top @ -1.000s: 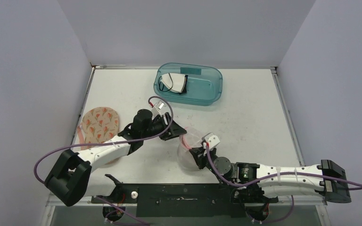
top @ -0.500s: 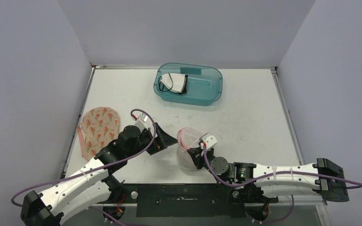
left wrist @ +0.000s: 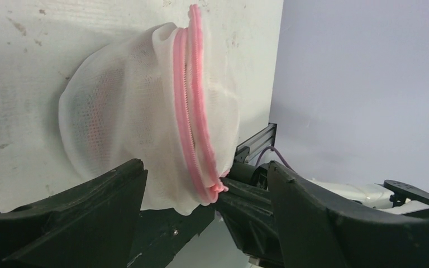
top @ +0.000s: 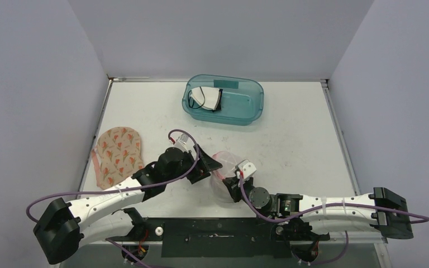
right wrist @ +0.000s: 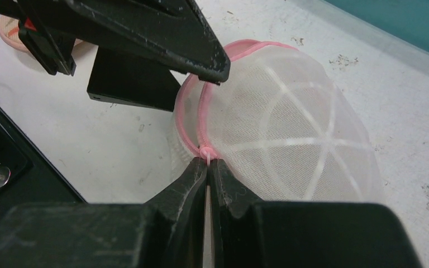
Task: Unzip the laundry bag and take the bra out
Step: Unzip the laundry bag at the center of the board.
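The laundry bag [top: 224, 180] is a white mesh dome with a pink zipper, lying near the table's front middle. In the left wrist view the laundry bag [left wrist: 123, 111] shows its zipper [left wrist: 192, 111] partly parted. My right gripper [right wrist: 208, 162] is shut on the pink zipper pull [right wrist: 206, 152] at the laundry bag [right wrist: 290, 128] rim; in the top view my right gripper [top: 229, 178] sits at the bag's near side. My left gripper [top: 208, 169] stands open against the bag's left side, and in the wrist view my left gripper [left wrist: 205, 167] straddles the bag's edge, starting to close. A floral peach cloth [top: 117, 153] lies at the left.
A teal plastic bin [top: 246, 111] at the back middle holds a white garment with black trim [top: 208, 99]. The black mounting rail [top: 218, 229] runs along the near edge. Grey walls close in the table on three sides.
My left gripper opened wide, drew back to the left, then swung right again up to the bag. The right gripper stayed shut on the zipper pull, shifting slightly left.
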Robot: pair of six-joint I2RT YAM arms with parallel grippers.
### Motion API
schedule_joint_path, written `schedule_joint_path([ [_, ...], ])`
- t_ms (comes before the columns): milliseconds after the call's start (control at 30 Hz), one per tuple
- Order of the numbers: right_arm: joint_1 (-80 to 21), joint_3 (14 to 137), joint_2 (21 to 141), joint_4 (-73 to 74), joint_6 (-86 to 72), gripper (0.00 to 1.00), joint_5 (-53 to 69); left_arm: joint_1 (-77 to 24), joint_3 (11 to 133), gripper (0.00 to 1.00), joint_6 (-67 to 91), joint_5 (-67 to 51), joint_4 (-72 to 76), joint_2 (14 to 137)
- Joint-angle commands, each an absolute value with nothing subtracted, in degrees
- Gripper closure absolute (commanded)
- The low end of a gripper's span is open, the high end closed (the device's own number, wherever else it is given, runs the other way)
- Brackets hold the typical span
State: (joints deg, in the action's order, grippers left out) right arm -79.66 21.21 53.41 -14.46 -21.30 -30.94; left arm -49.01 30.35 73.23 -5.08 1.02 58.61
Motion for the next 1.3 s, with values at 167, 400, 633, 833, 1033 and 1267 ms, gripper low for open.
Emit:
schedule_joint_path([
  [167,-80.40,20.58,53.26,-17.23,-21.77,0.95,-30.51,-49.25,33.68,0.44,75.19,-3.24,8.87,62.67],
  [400,-80.85,21.41,51.77,-15.41,-20.91,0.95,-30.88,-49.31,33.45,0.78,74.96,-2.41,10.08,64.32],
  [633,-81.30,22.55,47.62,-10.64,-20.48,0.95,-32.74,-48.00,34.27,1.00,72.02,-0.95,7.50,62.18],
  [833,-81.30,22.50,44.01,-5.94,-20.94,0.95,-34.63,-45.56,33.58,1.00,70.84,-1.01,5.89,59.32],
  [1033,-81.36,22.33,41.49,-2.26,-22.42,0.95,-37.96,-42.74,32.46,1.00,70.27,-2.81,5.52,56.62],
  [1267,-81.37,22.86,38.71,-1.37,-21.40,0.95,-39.38,-38.96,32.20,1.00,68.63,-9.55,9.21,56.34],
])
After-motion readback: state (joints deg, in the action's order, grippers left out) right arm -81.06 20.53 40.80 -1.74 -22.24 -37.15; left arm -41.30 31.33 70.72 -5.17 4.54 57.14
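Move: The stretch of pink zipper band that the open left fingers go for is about 2 cm ahead of that hand, 1 cm right and 1 cm below. From the same hand, the zipper pull is some 3 cm back and 3 cm right, 2 cm lower; the laundry bag's body hangs about 2 cm back, 4 cm right and 7 cm below. The right hand already holds the pull at its fingertips. The left pinches the zipper band, then pulls left, up and forward while the right draws the pull 4 cm right. ##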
